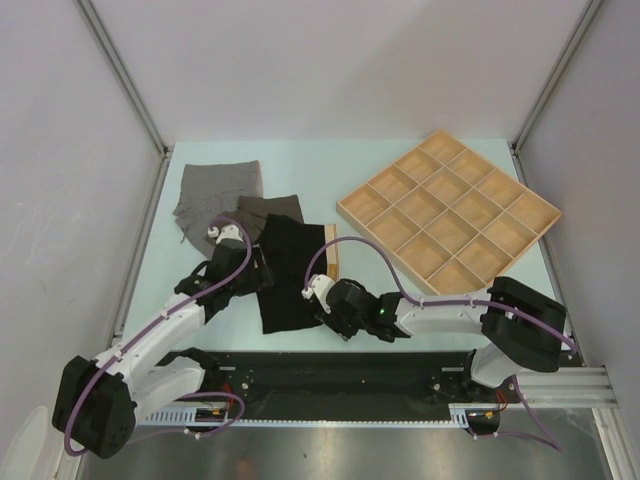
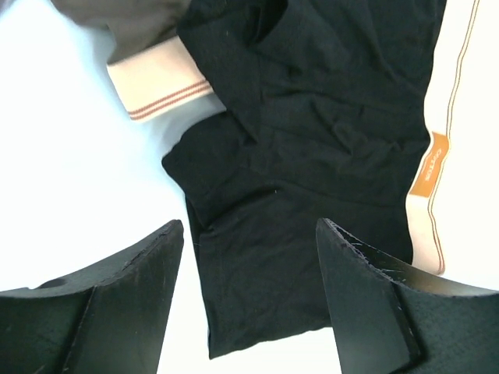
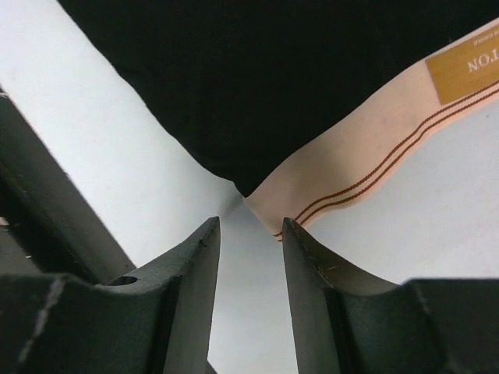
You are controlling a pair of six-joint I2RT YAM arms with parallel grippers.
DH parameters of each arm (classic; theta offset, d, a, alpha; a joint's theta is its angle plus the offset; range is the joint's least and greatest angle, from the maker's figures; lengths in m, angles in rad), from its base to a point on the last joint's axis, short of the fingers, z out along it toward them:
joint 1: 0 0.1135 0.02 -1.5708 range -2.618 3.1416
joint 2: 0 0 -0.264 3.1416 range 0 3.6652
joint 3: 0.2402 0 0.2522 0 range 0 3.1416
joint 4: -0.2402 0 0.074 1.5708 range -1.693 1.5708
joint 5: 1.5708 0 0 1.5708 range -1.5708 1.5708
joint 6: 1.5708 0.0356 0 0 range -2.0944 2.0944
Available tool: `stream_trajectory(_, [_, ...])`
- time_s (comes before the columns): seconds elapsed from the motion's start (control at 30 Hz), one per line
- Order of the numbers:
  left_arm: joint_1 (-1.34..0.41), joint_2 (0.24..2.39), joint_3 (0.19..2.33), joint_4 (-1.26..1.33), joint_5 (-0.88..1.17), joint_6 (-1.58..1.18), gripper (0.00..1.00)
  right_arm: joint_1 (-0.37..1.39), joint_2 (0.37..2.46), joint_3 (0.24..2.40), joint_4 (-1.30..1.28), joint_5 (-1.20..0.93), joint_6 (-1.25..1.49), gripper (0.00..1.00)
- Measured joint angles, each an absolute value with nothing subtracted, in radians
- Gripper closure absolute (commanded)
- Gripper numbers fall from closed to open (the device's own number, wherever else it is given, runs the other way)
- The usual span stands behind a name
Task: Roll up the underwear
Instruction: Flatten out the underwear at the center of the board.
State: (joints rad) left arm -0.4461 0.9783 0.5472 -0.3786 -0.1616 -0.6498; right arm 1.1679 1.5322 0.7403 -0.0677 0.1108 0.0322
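The black briefs (image 1: 290, 272) lie flat on the table between my two grippers, their cream waistband (image 1: 331, 258) on the right side. The dark brown briefs (image 1: 270, 210) and grey briefs (image 1: 218, 193) lie behind them. My left gripper (image 1: 260, 274) is open at the black briefs' left edge. In the left wrist view it (image 2: 249, 227) hovers over a black leg end (image 2: 265, 265), empty. My right gripper (image 1: 316, 298) is at the near right corner. In the right wrist view it (image 3: 249, 224) is narrowly open and empty, just short of the waistband corner (image 3: 343, 183) and the black cloth (image 3: 257, 78).
A compartmented wooden tray (image 1: 545, 213) sits at the back right, turned diagonally. The brown briefs' cream waistband (image 2: 160, 87) shows at the upper left of the left wrist view. Metal frame posts and grey walls flank the table.
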Motion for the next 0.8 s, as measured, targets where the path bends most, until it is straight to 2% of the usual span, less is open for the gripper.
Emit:
stream_trajectory(0.17, [-0.454, 0.960, 0.538, -0.396, -0.154, -0.659, 0.29, 1.168, 1.561, 0.741, -0.065, 0.149, 0.025, 0.57])
stream_trajectory(0.33, [-0.476, 0.948, 0.535, -0.438, -0.162, -0.684, 0.29, 1.174, 1.582, 0.757, -0.059, 0.202, 0.026, 0.62])
stream_trajectory(0.4, [-0.488, 0.938, 0.530, -0.453, -0.173, -0.693, 0.28, 1.177, 1.603, 0.775, -0.052, 0.223, 0.027, 0.72])
stream_trajectory(0.43, [-0.490, 0.931, 0.526, -0.463, -0.176, -0.699, 0.29, 1.180, 1.616, 0.785, -0.047, 0.233, 0.029, 0.82])
stream_trajectory(0.5, [-0.493, 0.923, 0.521, -0.476, -0.181, -0.701, 0.28, 1.185, 1.634, 0.798, -0.040, 0.247, 0.028, 0.95])
stream_trajectory(0.67, [-0.497, 0.899, 0.509, -0.505, -0.186, -0.710, 0.28, 1.211, 1.669, 0.831, -0.047, 0.300, 0.031, 1.00])
stream_trajectory(0.8, [-0.499, 0.891, 0.497, -0.539, -0.189, -0.724, 0.29, 1.232, 1.676, 0.847, -0.073, 0.328, 0.035, 1.00])
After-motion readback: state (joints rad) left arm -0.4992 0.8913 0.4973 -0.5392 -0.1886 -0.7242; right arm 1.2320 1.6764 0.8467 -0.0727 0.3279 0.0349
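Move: The near end of the peach waistband on the black underwear lies about 2 cm ahead of the right hand, 1 cm to its left and 1 cm below. Its brown label is some 11 cm ahead and 2 cm right; the near left hem corner is about 12 cm left and 1 cm back. From the left hand, that hem corner is roughly 9 cm back, 2 cm left and 6 cm down, while the pile's peach band is about 5 cm ahead and 6 cm left. Forward about 2 cm, slightly left and down to the board, the right hand reaches the waistband's near end and shuts its part-open fingers on it, pinching the fabric, then eases back a touch. Meanwhile the left hand, open and empty, draws back about 4 cm and sinks 2 cm over the cloth towards the near left hem corner, tipping slightly down. ##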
